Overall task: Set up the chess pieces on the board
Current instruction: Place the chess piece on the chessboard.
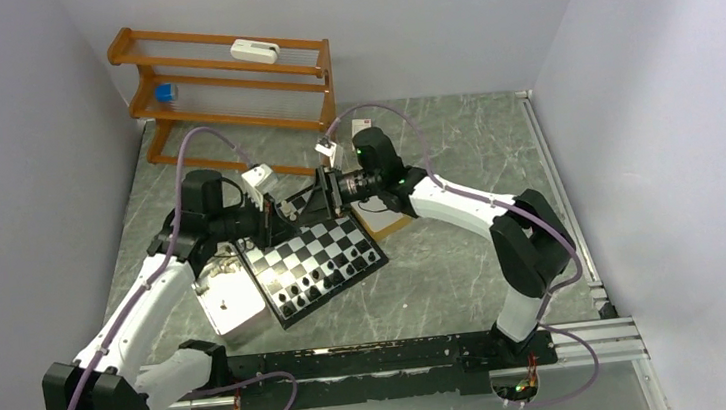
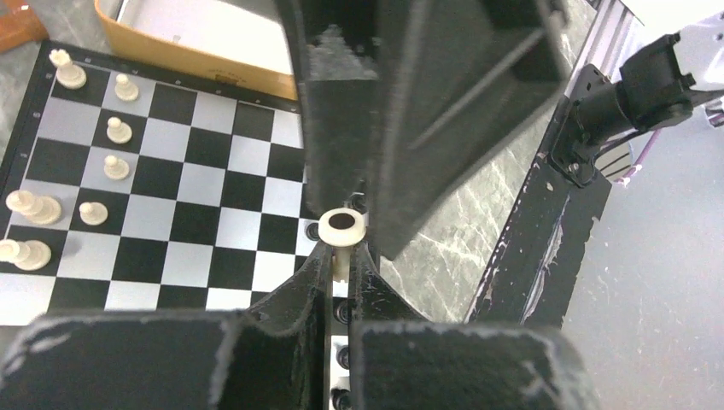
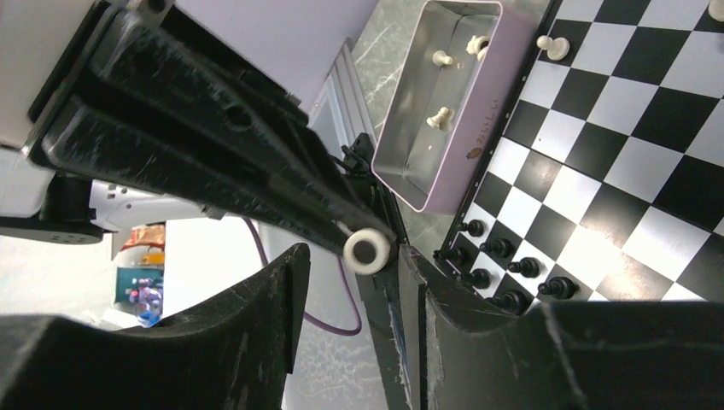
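Note:
My left gripper (image 2: 341, 249) is shut on the stem of a cream-white chess piece (image 2: 341, 224), whose round base points away from it. In the right wrist view that same piece (image 3: 367, 250) sits between the fingers of my right gripper (image 3: 354, 260), which is open, with a clear gap on the left side. Both grippers meet nose to nose above the far corner of the board (image 1: 319, 254). Several white pieces (image 2: 111, 128) stand on the board (image 2: 171, 213). Black pieces (image 3: 504, 265) line another edge of the board (image 3: 615, 171).
A pink-sided metal tin (image 3: 427, 145) holding loose white pieces lies against the board. A cardboard box (image 1: 386, 225) sits at the board's far right and a metal tray (image 1: 233, 303) at its near left. A wooden rack (image 1: 227, 87) stands at the back.

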### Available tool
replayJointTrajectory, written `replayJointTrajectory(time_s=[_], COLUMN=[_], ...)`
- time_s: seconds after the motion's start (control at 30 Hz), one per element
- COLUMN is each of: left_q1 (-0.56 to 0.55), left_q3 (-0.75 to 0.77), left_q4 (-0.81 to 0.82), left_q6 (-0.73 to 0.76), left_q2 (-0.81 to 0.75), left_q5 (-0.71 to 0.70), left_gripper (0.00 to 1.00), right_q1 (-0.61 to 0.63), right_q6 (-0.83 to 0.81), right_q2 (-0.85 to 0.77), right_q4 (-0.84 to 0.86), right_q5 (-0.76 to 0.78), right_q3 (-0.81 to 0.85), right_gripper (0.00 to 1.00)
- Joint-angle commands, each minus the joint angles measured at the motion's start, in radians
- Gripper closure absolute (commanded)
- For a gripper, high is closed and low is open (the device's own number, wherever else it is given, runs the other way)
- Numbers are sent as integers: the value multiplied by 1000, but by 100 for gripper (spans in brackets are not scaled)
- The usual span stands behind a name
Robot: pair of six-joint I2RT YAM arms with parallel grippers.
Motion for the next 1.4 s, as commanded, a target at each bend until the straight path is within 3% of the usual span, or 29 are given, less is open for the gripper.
replayJointTrajectory(time_s=[0.0,0.17,0.33,0.5,0.63,0.87,0.97,1.07,1.27,1.37], left_q1=[-14,-14,-14,-14,-14,-14,-14,-14,-14,-14], left_q3=[-18,-25,-26,-18,-20,-35,-31,-30,-13,12], left_q4=[77,77,76,48,43,68,69,66,24,-2], left_q6=[62,67,63,69,73,55,43,35,20,-25], left_q2=[-44,-33,-33,-23,-31,-37,-33,-39,-64,-84], left_q5=[69,80,57,38,5,4,-17,-41,-100,-143], left_gripper=[95,95,95,95,95,95,95,87,64,57], right_q1=[6,12,17,16,17,30,35,33,18,-2], right_q6=[-40,-46,-57,-73,-66,-118,-113,-61,65,173], right_q2=[23,41,39,46,47,76,81,73,51,33], right_q4=[-67,-67,-74,-105,-103,-181,-153,-69,87,234], right_q5=[16,11,9,-5,-10,-7,-13,-11,0,-6], right_q3=[58,67,61,69,67,95,85,55,-6,-63], right_gripper=[53,54,65,58,69,71,78,85,85,85])
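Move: The left fingers hold the chess piece out between the right hand's open fingers, whose midpoint lies about 1 cm back and 1 cm above them. From the right hand, the piece is about 1 cm ahead and 1 cm below. About 13 cm below that hand, the white pawns stand some 5 cm ahead and 1 cm right, the black pieces some 12 cm back and 2 cm right, and the piece box 12 cm back and 17 cm left. Sinking about 2 cm, the right hand pinches the chess piece before the left fingers open and let go. ##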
